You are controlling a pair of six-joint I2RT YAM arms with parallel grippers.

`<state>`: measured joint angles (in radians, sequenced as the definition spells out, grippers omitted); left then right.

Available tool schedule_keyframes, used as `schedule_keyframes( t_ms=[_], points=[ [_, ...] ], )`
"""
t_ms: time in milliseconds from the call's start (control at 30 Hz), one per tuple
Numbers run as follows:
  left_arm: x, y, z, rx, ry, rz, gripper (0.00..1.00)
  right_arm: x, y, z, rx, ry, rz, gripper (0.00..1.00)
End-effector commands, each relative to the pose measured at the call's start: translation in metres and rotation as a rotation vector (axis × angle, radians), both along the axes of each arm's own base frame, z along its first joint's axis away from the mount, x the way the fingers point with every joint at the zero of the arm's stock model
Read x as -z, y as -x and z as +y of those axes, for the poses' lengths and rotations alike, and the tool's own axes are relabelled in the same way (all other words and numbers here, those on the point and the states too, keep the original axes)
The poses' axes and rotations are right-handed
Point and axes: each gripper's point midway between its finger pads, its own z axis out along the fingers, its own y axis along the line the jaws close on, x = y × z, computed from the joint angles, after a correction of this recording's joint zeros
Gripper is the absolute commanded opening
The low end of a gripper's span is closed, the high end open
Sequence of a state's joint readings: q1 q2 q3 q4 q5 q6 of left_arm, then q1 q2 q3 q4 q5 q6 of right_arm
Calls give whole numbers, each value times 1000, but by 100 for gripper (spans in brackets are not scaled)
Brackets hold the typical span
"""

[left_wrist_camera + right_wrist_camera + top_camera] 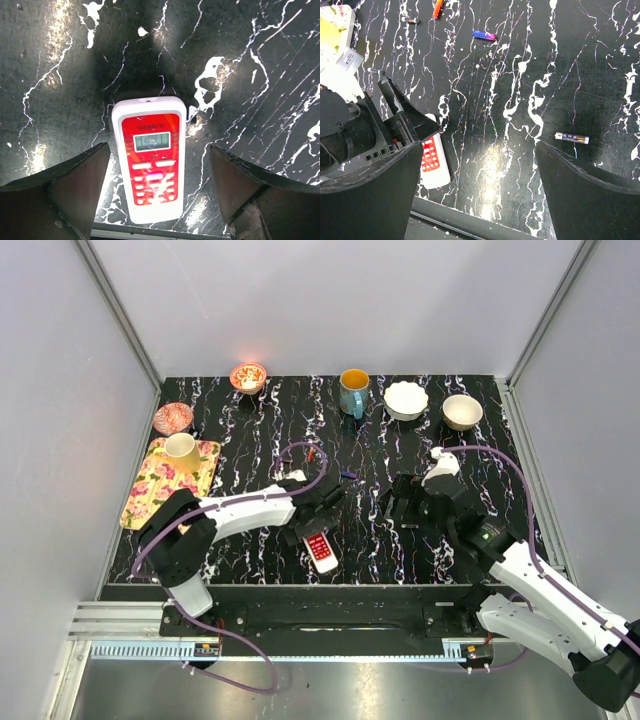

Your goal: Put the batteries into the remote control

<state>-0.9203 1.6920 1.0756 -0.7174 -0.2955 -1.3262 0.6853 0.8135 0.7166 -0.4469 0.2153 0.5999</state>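
Note:
The remote control [151, 160] lies face up, red button side showing, near the table's front edge [320, 550]. My left gripper [157, 187] hangs over its upper half, open, one finger on each side with a gap to the handset. Batteries lie apart on the black marble: a reddish-orange one [438, 7], a small dark one [411, 20], a bluish one [484, 35] and a dark one with a silver end [572, 137]. My right gripper [477, 185] stands open over bare table to the right of the remote [434, 162], holding nothing.
A small white piece [350, 60] is part of the left arm's wrist. A floral tray [150, 495] with a yellow cup is at the left. Bowls [405, 400] and a mug [352, 390] line the back edge. The table's front rim [150, 232] is just below the remote.

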Motion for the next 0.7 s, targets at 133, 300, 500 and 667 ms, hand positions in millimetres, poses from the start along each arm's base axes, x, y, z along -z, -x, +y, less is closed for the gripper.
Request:
schedule_keyframes(
  t_ms=[133,300,500,667],
  points=[
    [17,3,-2,23,27,45,76,0,0,5,-13,-19,2,100],
    [22,2,-1,32,30,49,72,1,0,4,-6,-16,3,100],
    [26,4,-3,51,53,55,53,3,-1,6,-10,-13,12,99],
    [-4,-9,-7,73,101,-42,17,-5,-2,7,-13,-22,2,100]
  ],
)
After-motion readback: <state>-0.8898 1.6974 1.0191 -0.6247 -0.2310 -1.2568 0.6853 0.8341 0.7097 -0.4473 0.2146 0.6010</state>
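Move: The remote control lies almost under the left gripper and already between its open fingers: its middle is about 2 cm back, 1 cm left and 2 cm below. From that hand the purple battery is some 15 cm ahead and 7 cm right, the orange battery about 20 cm ahead and 1 cm left, both 3 cm lower. From the idle right gripper the remote is roughly 17 cm left, 4 cm back and 17 cm below. Sink the left gripper about 1.5 cm straight down over the remote control, fingers pointing at the table, closing as you go. Then hold that height and keep closing until both pads pinch the remote's long sides at the display end of the keypad and the grip effort rises. ##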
